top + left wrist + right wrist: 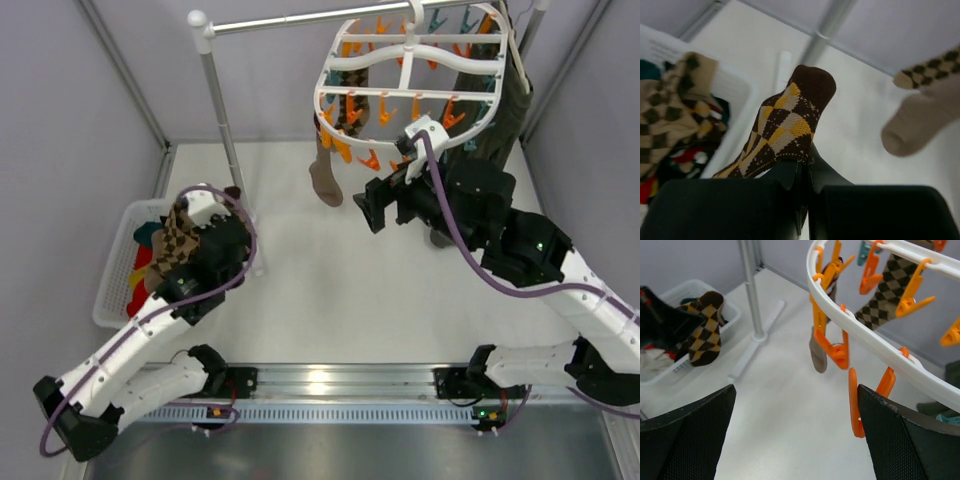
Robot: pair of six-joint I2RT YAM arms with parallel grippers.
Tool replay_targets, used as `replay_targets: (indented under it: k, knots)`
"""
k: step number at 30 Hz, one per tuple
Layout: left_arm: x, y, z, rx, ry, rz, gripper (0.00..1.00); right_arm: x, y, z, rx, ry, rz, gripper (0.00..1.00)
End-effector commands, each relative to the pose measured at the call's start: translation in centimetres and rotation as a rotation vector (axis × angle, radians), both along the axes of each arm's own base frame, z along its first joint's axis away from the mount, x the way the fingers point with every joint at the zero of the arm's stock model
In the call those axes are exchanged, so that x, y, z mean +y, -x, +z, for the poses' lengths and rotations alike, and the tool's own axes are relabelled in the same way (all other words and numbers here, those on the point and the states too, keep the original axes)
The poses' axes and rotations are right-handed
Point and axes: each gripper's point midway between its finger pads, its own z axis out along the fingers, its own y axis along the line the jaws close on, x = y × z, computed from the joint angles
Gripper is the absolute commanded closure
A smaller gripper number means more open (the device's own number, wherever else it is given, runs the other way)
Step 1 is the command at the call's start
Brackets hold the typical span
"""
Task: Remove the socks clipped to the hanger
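The white oval hanger (400, 70) hangs from the rail, with orange and teal clips around it. A brown sock (325, 175) dangles from its left side, and an argyle sock (885, 290) is clipped further along the rim (850, 325). My left gripper (185, 250) is shut on a brown-and-yellow argyle sock (790, 125), holding it beside the basket. My right gripper (795, 440) stands open below the hanger's near rim. An orange clip (855, 405) hangs just inside its right finger (910, 440), and nothing is held.
A white basket (112, 270) at the left holds several socks (670, 115). The white rail stand's post (225, 130) and foot rise beside it. A dark olive garment (505, 110) hangs at the back right. Grey walls close in the table.
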Motion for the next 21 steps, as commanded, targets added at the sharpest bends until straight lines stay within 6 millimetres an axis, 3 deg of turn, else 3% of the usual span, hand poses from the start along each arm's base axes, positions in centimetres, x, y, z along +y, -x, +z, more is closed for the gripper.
replay_targets:
  k: [1, 2, 3, 4, 5, 7, 8, 11, 13, 15, 18, 19, 20, 21]
  knots:
    - [4.0, 0.1, 0.4, 0.082, 0.008, 0.088, 1.0, 0.8, 4.2, -0.1, 0.046, -0.057, 0.224, 0.01]
    - [5.9, -0.5, 0.3, 0.108, 0.004, 0.139, 1.0, 0.9, 4.5, -1.1, 0.056, -0.05, 0.243, 0.0]
    - [6.8, -1.2, 1.1, 0.124, 0.0, 0.17, 1.0, 0.2, 5.2, -0.6, 0.04, -0.076, 0.254, 0.01]
    - [8.0, -1.3, 0.6, 0.163, -0.014, 0.205, 1.0, 0.0, 5.6, -0.7, 0.037, -0.085, 0.265, 0.01]
    - [10.7, -1.6, 0.5, 0.178, -0.009, 0.289, 1.0, 0.0, 5.7, -1.1, 0.035, -0.09, 0.269, 0.01]
    - [12.4, -2.5, -0.1, 0.222, 0.02, 0.305, 1.0, -0.8, 6.4, -0.8, 0.018, -0.113, 0.278, 0.0]
    - [15.4, -2.4, -0.5, 0.234, 0.044, 0.39, 1.0, -0.9, 6.6, -1.2, 0.022, -0.115, 0.283, 0.01]
    - [19.4, -2.2, -2.8, 0.296, 0.092, 0.505, 1.0, -1.5, 7.2, -1.3, 0.012, -0.137, 0.293, 0.01]
    - [20.7, -1.9, -5.6, 0.353, 0.131, 0.567, 1.0, -2.2, 7.6, -1.0, -0.003, -0.161, 0.29, 0.01]
    - [21.0, -2.2, -7.3, 0.384, 0.153, 0.591, 1.0, -2.3, 7.3, -0.8, -0.021, -0.183, 0.275, 0.01]
    - [21.0, -2.7, -11.4, 0.475, 0.188, 0.633, 1.0, -2.9, 6.4, -0.8, -0.015, -0.173, 0.208, 0.01]
    - [21.0, -2.6, -12.3, 0.491, 0.197, 0.65, 0.94, -3.0, 6.5, -0.7, -0.015, -0.174, 0.214, 0.01]
    - [21.1, -2.1, -13.9, 0.531, 0.198, 0.671, 0.79, -3.1, 6.7, -0.7, -0.015, -0.177, 0.217, 0.01]
    - [21.1, -2.0, -14.3, 0.526, 0.218, 0.692, 0.67, -3.4, 7.0, -0.6, -0.019, -0.185, 0.222, 0.01]
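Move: The laundry basket, where the sock in the left fingers is to go, lies about 26 cm to that hand's left, level with it fore and aft, its middle some 22 cm lower; the rack foot is roughly 10 cm ahead, 27 cm below. From the empty right hand, the tan sock still hanging is about 17 cm ahead, 11 cm left, 8 cm lower, and the hanger's near rim 6 cm ahead, 4 cm right, slightly higher. The brown-and-yellow argyle sock, still pinched in the left fingers, is swept about 21 cm left over the basket, rising slightly, then lowered some 12 cm as the wrist swings counter-clockwise and tips down; the fingers begin to open only at the end. The right hand, wide open, draws back about 7 cm from the hanger, easing a little right and down. ##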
